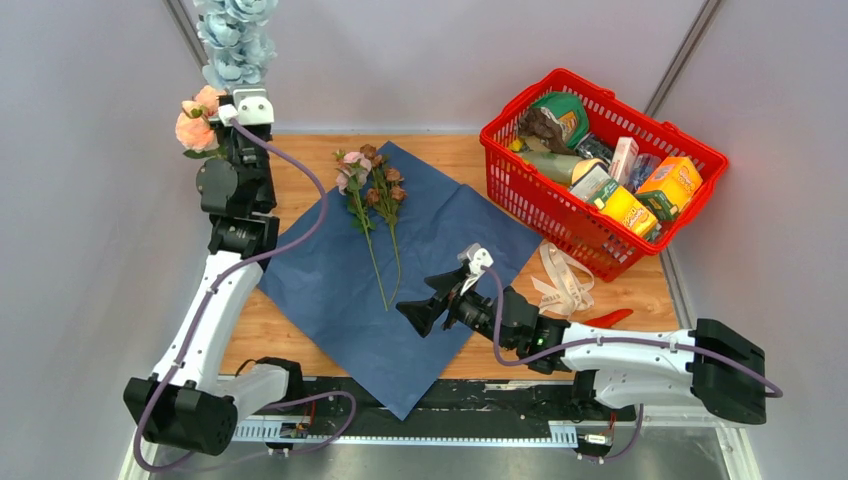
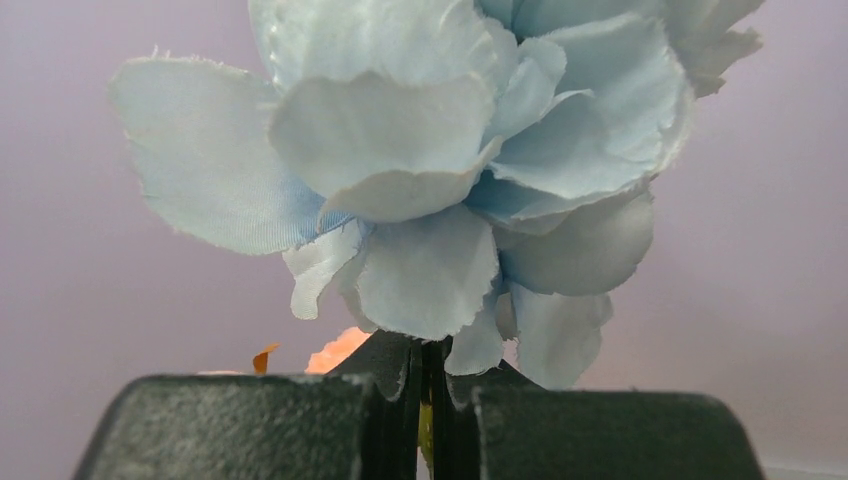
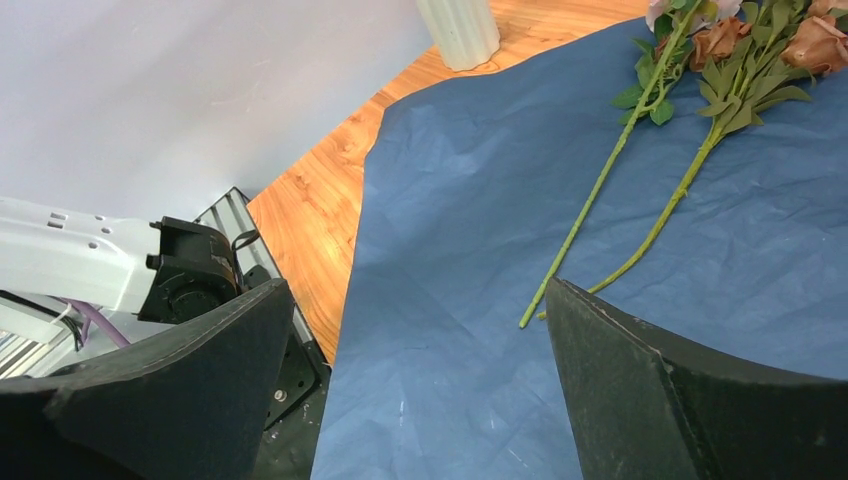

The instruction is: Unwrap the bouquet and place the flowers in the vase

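My left gripper [image 1: 245,95] is raised at the back left, shut on the green stem of a pale blue flower [image 2: 420,150] whose blooms [image 1: 235,40] rise above it. Peach flowers [image 1: 195,125] stand just left of that arm. Only the ribbed white base of the vase [image 3: 458,30] shows, in the right wrist view. The bouquet's blue paper [image 1: 400,260] lies spread flat, with a pink stem [image 1: 352,175] and a brown stem [image 1: 385,185] on it. My right gripper [image 1: 425,300] hangs open over the paper beside the stem ends [image 3: 535,315], holding nothing.
A red basket [image 1: 600,160] full of groceries stands at the back right. The cream ribbon [image 1: 562,280] lies loose on the wood in front of it, with a small red object [image 1: 608,318] next to my right arm.
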Controlling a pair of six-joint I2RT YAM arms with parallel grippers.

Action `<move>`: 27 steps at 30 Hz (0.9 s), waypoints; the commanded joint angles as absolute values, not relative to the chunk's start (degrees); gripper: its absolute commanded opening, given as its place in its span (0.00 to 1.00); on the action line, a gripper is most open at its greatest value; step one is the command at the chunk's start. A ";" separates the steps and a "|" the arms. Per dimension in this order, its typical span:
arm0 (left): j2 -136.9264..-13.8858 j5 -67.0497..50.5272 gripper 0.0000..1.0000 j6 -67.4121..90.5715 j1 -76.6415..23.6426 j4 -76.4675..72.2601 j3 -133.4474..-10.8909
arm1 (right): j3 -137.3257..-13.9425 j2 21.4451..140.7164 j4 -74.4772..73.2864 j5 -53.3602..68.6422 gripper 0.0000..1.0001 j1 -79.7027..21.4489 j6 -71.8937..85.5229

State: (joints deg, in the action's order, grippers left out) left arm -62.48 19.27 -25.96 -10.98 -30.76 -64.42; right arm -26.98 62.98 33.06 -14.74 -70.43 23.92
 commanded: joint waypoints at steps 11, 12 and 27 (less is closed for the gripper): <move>-66.53 20.74 0.00 -28.47 -6.42 -34.63 -65.66 | -26.63 57.66 32.70 -16.26 1.00 -70.58 22.24; -66.62 21.00 0.00 -28.91 -6.33 -34.72 -65.13 | -26.63 57.48 32.52 -16.35 1.00 -70.66 22.15; -66.10 24.69 0.04 -23.65 -3.60 -30.96 -59.06 | -26.19 53.97 29.97 -16.96 1.00 -70.58 22.15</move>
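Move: The left hand, blue flower already pinched below its blooms, is high up: the vase's middle lies about 10 cm to its left, 2 cm ahead and some 38 cm down. The peach blooms already standing in the vase are about 9 cm to this hand's left, 1 cm ahead and 10 cm below it. From the idle right hand the vase is roughly 23 cm ahead, 40 cm left and 7 cm lower. Left hand lowers the still-pinched blue flower about 7 cm towards the vase, swinging 5 cm left and forward. ##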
